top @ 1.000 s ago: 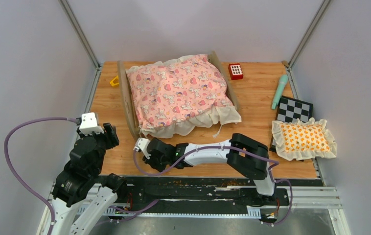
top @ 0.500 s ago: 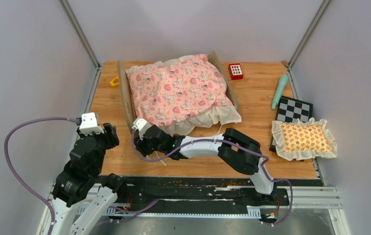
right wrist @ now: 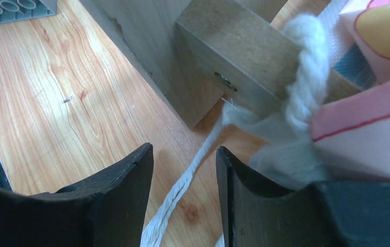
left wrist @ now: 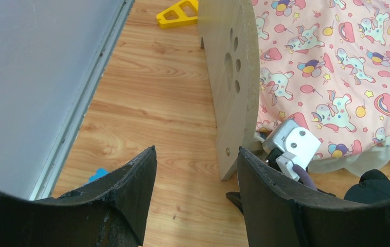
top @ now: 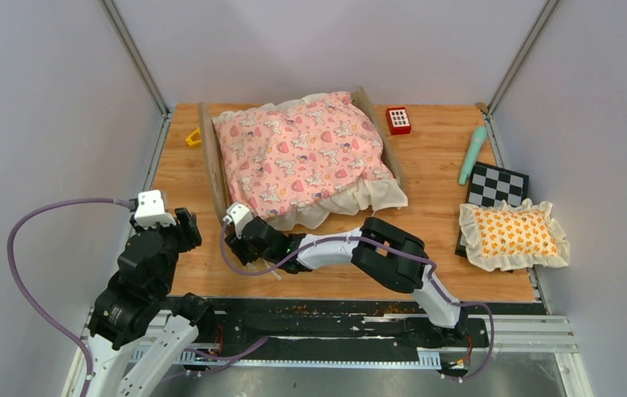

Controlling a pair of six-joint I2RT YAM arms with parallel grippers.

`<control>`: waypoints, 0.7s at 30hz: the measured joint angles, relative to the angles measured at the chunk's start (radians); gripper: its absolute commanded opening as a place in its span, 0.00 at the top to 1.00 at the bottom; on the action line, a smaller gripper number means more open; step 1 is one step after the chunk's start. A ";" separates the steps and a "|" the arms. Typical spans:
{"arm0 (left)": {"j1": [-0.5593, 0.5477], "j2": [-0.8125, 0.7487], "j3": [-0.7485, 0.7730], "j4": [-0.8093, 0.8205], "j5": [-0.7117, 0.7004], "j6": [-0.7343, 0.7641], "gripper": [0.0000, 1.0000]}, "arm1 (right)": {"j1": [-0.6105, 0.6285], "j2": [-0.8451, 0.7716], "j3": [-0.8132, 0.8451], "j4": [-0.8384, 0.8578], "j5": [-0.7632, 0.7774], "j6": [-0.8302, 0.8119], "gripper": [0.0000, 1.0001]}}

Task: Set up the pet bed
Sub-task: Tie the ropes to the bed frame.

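The pet bed [top: 211,165] stands at the middle back, its pink unicorn quilt [top: 302,157] spread over it. Its paw-print headboard [left wrist: 231,77] faces left. My right gripper [top: 234,241] is low at the bed's near left corner, open. In the right wrist view a white cord [right wrist: 182,190] from the bedding runs loose between the fingers [right wrist: 126,195], which stand apart from it, just short of the wooden frame corner [right wrist: 234,56]. My left gripper [left wrist: 196,150] hovers open and empty over bare table left of the headboard.
An orange-patterned frilled pillow [top: 514,234] lies at the right, partly on a checkered board [top: 498,185]. A teal stick [top: 472,155] and a red block [top: 398,120] lie behind. A yellow piece [top: 193,138] sits just left of the headboard. A grey brick [right wrist: 18,7] lies near the frame.
My right gripper has moved in to the bed's near left corner and gone from shut to open, the white cord now loose between its fingers. The left arm has not moved.
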 measured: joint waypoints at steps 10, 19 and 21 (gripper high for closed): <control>0.000 0.000 0.000 0.000 0.003 0.000 0.34 | 0.006 0.069 0.035 0.066 0.046 -0.016 0.51; 0.000 0.000 0.000 0.000 0.003 0.000 0.34 | 0.004 0.082 0.026 0.091 0.065 -0.027 0.86; 0.000 0.000 0.000 0.000 0.003 0.000 0.34 | 0.001 0.082 0.016 0.108 0.066 -0.029 1.00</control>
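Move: The rope hanging from the bed's near-left corner lies some 2 cm ahead of the right hand, 1 cm left and 2 cm below, already between the open fingers. The paw-print board's lower corner is about 5 cm ahead and 3 cm left; the rail's small metal eye is roughly 7 cm ahead, 2 cm left. The pink cover's corner sits 6 cm ahead, 3 cm right and slightly above. From the left hand, the rope is about 6 cm ahead, 9 cm right, 24 cm down. The rope is what the right hand settles onto: it eases forward and left beside the bed corner, then sinks, ending about 2.5 cm away and mostly lower and farther forward, with hardly any wrist turn. Only once down do the half-open fingers close, their tips coming together on the rope just below the rail. ##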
